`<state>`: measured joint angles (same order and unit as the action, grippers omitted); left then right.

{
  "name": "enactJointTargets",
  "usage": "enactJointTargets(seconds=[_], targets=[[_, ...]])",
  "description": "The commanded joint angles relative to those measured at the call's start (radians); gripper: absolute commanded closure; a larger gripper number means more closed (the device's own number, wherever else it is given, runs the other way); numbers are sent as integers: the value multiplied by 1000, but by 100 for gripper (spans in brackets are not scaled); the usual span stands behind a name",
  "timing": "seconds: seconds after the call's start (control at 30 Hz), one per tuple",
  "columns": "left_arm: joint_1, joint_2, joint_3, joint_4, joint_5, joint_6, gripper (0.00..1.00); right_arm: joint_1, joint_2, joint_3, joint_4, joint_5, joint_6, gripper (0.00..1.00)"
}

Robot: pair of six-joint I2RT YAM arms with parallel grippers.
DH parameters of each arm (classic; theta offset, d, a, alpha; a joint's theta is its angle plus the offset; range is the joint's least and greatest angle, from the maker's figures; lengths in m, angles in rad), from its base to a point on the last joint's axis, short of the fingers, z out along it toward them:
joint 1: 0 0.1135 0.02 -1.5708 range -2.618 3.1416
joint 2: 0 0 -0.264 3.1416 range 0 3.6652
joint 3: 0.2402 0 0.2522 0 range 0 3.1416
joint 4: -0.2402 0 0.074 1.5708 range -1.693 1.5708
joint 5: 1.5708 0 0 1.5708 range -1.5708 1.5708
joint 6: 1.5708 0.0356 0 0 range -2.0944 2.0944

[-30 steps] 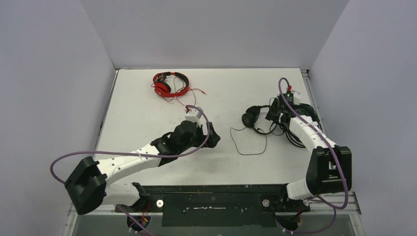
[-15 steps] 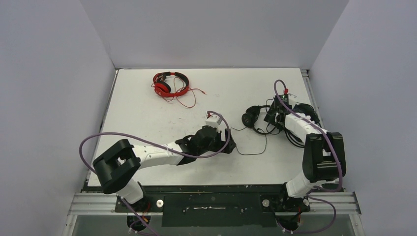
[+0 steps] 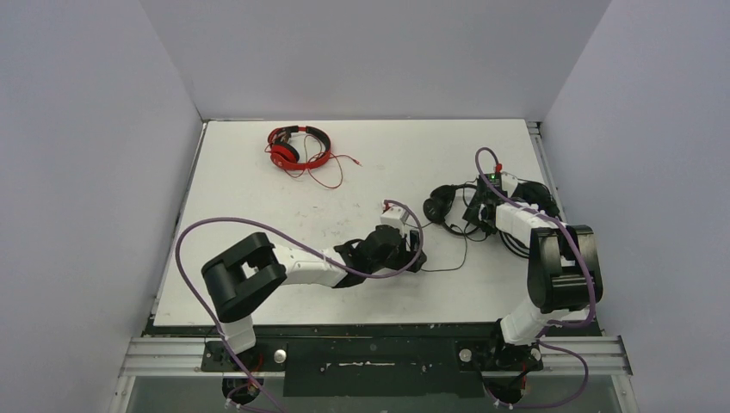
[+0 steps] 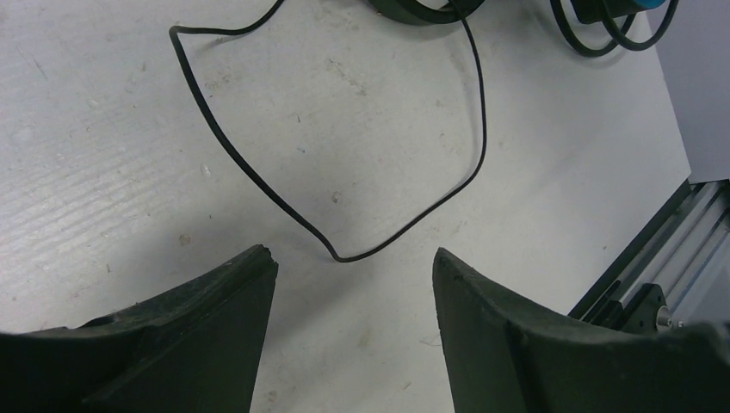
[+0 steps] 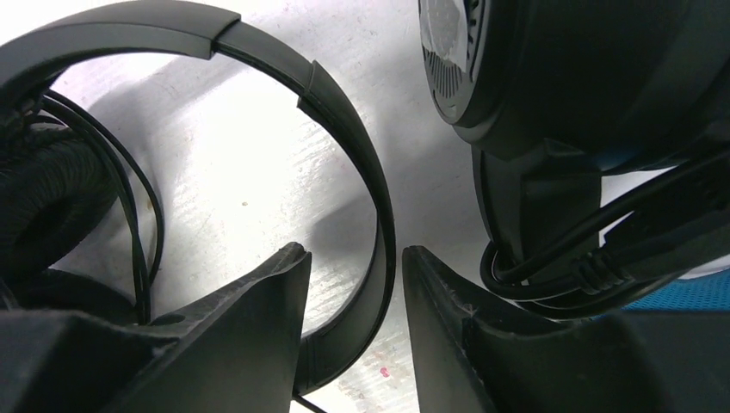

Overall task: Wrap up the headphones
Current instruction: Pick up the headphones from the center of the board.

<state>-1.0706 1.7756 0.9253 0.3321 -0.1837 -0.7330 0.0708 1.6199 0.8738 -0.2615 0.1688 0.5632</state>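
Note:
The all-black headphones lie at the right of the table, their thin black cable trailing in a loop toward the near edge. My left gripper is open and low over the table, with the loop's near bend just at its fingertips and untouched. My right gripper is open and straddles the black headband; the band runs closer to the right finger, and a gap shows at the left one. A second pair with a blue part and coiled cord lies right beside it. The red headphones sit at the far left.
The red cord sprawls loosely near the red pair. The table's near edge and a metal rail lie close to the left gripper. Purple arm cables arch over the near left of the table.
The left arm has swung right across the table to the black cable loop, its jaws narrowing. The right gripper has edged onto the black headband, jaws also narrowing.

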Motion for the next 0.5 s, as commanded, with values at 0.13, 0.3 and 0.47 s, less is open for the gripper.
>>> enactJointTargets(seconds=[0.13, 0.3, 0.47], targets=[[-2, 87, 99, 47, -66, -22, 50, -6, -12, -24, 73, 22, 5, 81], [-2, 118, 124, 45, -130, 23, 72, -4, -40, -23, 62, 31, 5, 95], [-2, 113, 126, 9, -128, 66, 100, -6, -60, -14, 44, 33, 8, 100]])
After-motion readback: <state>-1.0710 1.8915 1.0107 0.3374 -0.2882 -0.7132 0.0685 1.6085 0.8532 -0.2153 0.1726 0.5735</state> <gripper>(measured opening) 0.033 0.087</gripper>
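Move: A bend in the black headphones' cable lies about 2 cm ahead of the left fingers, 1 cm to the right and 3 cm below; those headphones' ear cups sit some 12 cm ahead of this hand and 5 cm right. The right fingers already straddle the headphones' headband, which is level with them and about 1 cm right, with the ear cups roughly 11 cm left and 2 cm ahead. The blue-band headphones lie about 9 cm right and 2 cm ahead. Bring the left gripper forward about 2.5 cm and some 2 cm down to the cable beside its bend, then shut its half-open fingers so the tips pinch the cable. Keep the right hand in place around the headband and close its fingers on the band. ##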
